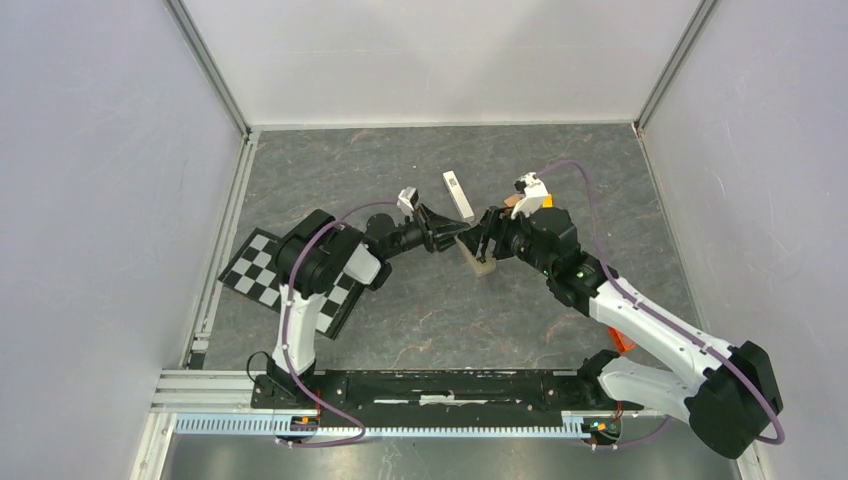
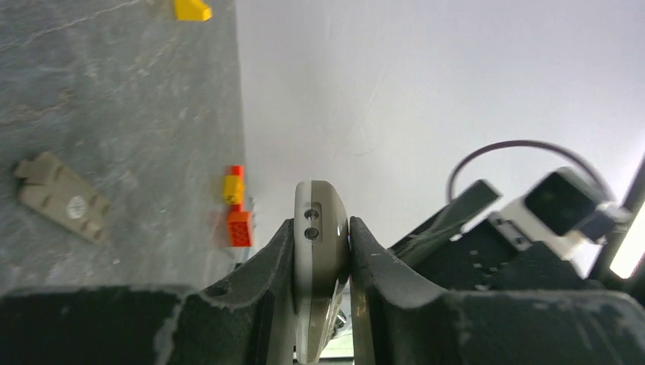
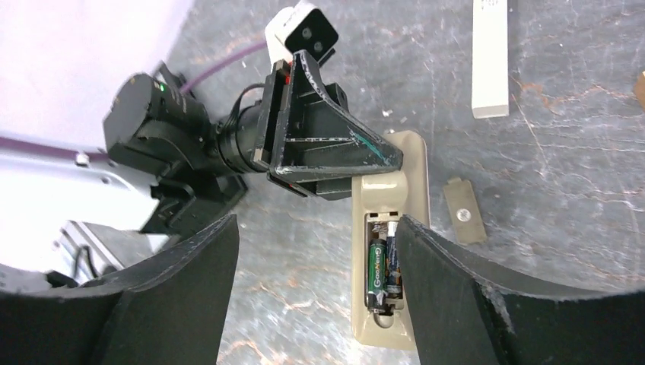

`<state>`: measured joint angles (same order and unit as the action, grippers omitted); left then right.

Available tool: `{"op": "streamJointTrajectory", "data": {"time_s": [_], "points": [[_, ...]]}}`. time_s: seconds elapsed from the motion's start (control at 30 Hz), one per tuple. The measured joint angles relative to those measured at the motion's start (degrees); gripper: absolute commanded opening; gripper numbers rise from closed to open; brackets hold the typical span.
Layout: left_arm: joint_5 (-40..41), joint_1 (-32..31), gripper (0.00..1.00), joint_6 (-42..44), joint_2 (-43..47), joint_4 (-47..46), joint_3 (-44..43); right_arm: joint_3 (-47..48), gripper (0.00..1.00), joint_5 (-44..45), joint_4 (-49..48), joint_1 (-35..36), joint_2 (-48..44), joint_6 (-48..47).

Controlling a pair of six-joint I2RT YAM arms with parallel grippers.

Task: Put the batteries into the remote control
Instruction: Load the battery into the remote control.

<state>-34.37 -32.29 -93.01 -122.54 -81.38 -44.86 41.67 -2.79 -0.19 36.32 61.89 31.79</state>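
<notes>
The remote control is held up off the table, its grey-olive back facing me and its battery recess uncovered. Two batteries sit side by side in the recess, a green one and a darker one. My left gripper is shut on the remote's far end, one finger on each side of it. My right gripper hovers open above the recess end with nothing between its fingers; its right finger overlaps the remote's edge. From above, both grippers meet at the remote.
The loose battery cover lies just right of the remote. A long white bar lies farther back. A checkerboard sits at the left, and an orange block lies by the right arm. Walls enclose the table.
</notes>
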Motion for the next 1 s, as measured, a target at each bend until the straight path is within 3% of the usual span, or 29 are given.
{"op": "streamJointTrajectory", "data": {"time_s": [0.2, 0.53, 0.6, 0.8, 1.0], "points": [[2.89, 1.33, 0.02, -6.05, 4.48, -1.79, -0.72, -2.93, 0.81, 4.28, -7.1, 0.0, -3.1, 7.72], [7.3, 4.37, 0.02, -9.01, 8.79, -2.93, -1.9, -2.43, 0.8, 10.91, -9.25, -0.07, -4.72, 15.32], [7.8, 4.61, 0.02, -9.49, 9.11, -2.91, -1.9, -2.43, 0.77, 10.84, -9.88, -0.07, -4.72, 17.03], [9.18, 4.68, 0.02, -11.43, 10.54, -3.19, -1.9, -2.51, 0.47, 10.78, -12.04, -0.31, -4.63, 21.84], [10.27, 4.9, 0.02, -13.0, 10.75, -3.61, -1.79, -2.93, 0.48, 10.73, -14.12, -0.96, -3.52, 23.58]]}}
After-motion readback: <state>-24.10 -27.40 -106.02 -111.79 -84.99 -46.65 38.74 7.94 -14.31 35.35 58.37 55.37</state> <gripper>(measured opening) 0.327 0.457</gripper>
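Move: Close behind the left fingers, which already hold the remote's upper end, the batteries lie in its open compartment, about 4 cm back, 1 cm right and 1 cm down from the left hand. From the open right hand they are roughly 2 cm ahead, 1 cm right and 8 cm below. The battery cover lies on the table about 6 cm ahead of the right hand and 18 cm below, level left-right; the white box is 18 cm ahead of it, 3 cm left, equally low. Lifting the remote about 12 cm, the left arm also carries it some 5 cm forward and 5 cm left, tilting its fingertips up and turning a little counter-clockwise, grip kept. The right hand rises more slowly, about 6.5 cm, easing forward while its fingers swing clockwise and up towards level; late on, they narrow from wide open to about half, around the remote's lower end, with no clear grip. ##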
